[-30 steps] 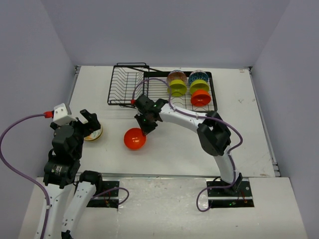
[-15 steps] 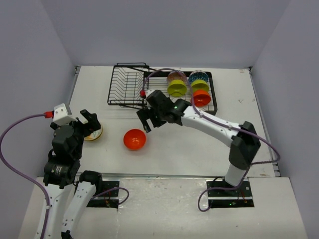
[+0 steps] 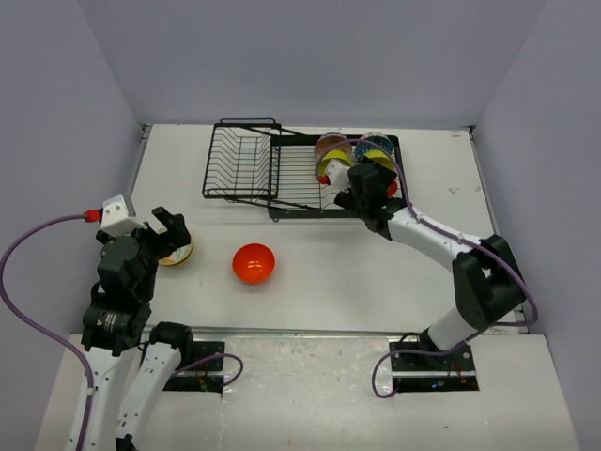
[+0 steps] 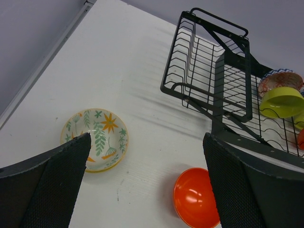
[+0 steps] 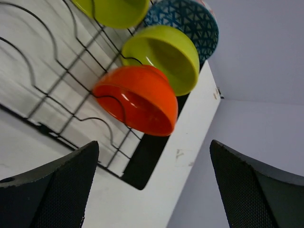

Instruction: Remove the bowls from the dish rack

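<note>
The black wire dish rack (image 3: 242,167) stands at the table's back, basket left, slotted tray (image 3: 302,183) right. In the tray stand a patterned bowl (image 3: 331,143), a yellow-green bowl (image 3: 331,168) and a blue patterned bowl (image 3: 376,143). My right gripper (image 3: 374,183) hovers open and empty over the right row, covering its front bowls. The right wrist view shows an orange bowl (image 5: 137,99), a yellow-green bowl (image 5: 164,54) and the blue bowl (image 5: 190,21) on edge, ahead of the open gripper (image 5: 152,190). My left gripper (image 3: 169,233) is open and empty above a floral bowl (image 3: 178,252).
An orange bowl (image 3: 254,263) sits upright on the table in front of the rack, also in the left wrist view (image 4: 194,199) beside the floral bowl (image 4: 97,137). The rack's basket (image 4: 209,71) holds nothing. Walls close off the left, back and right.
My right gripper has left the orange bowl on the table and swung back and right to the rack's right row of bowls. The left arm has not moved.
</note>
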Controlling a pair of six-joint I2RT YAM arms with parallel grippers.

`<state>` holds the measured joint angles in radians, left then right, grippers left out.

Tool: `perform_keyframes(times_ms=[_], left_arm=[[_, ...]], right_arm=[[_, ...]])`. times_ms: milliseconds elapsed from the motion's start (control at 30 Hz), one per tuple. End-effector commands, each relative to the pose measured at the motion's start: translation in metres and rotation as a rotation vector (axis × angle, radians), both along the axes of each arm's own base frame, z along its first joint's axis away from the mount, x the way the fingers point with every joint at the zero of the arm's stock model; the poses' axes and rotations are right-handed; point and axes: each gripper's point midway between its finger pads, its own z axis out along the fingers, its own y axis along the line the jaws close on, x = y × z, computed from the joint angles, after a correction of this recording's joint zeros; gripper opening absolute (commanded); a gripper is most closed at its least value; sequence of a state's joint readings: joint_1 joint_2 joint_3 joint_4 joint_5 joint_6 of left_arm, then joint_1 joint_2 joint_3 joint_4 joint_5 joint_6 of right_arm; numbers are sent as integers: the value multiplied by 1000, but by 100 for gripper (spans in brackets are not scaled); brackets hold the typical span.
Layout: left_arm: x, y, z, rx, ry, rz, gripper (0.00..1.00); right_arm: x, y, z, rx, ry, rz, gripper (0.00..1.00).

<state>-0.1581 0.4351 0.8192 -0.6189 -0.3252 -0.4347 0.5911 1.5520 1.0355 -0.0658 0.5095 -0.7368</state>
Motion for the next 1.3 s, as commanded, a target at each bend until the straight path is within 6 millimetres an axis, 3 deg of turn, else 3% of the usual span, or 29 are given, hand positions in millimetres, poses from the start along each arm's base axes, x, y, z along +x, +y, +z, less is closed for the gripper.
perform_keyframes(times_ms=[0, 100, 267, 400, 567, 733, 900, 1000, 1133, 1267], left_arm=[[4, -1, 2, 1, -15, -9, 100], [4, -2, 1, 2, -12, -13, 100], [5, -3, 2, 2, -14, -17, 100], [5, -4, 2, 3, -11, -22, 100], [6, -4, 0, 4, -5, -22, 100], [7, -4, -1, 5, -2, -23, 100], [7, -4, 0, 5, -5, -23, 100], [6, -4, 1, 5, -8, -23, 100], [7, -4, 0, 5, -5, -22, 100], [7, -4, 1, 5, -6, -22, 100]], right_arm=[[44, -22, 38, -127, -142, 26, 98], [58, -36, 24, -154, -126, 14, 98], [64, -42, -11, -208, -32, 38, 97], [78, -44, -20, -224, -66, 27, 93], [82, -44, -28, -239, -102, 25, 69], [88, -43, -24, -232, -171, 19, 53], [90, -46, -32, -235, -169, 6, 45], [88, -49, -38, -236, -156, 2, 14], [86, -53, -41, -228, -153, -10, 15], [82, -55, -34, -218, -180, -21, 4]])
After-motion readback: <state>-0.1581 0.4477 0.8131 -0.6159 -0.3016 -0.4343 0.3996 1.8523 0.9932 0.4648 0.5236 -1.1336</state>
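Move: From the right gripper, the orange bowl still in the rack has its middle about 8 cm ahead, 3 cm to the right and 7 cm below. The yellow bowl behind it sits some 7 cm farther out, in line with it; the left yellow bowl, front of the other stack, is about 14 cm ahead and 10 cm to the left of the gripper. For the idle left gripper, the orange bowl lies about 27 cm ahead, 51 cm to the right and 18 cm down. Bring the right gripper forward about 8 cm and 6 cm to the right, quickly at first, then sink some 5 cm onto the right-hand rim of the orange bowl, rolling the left side down about 15 degrees. Close the wide-open fingers while still easing forward, rising slightly, and pinch the rim between them. ##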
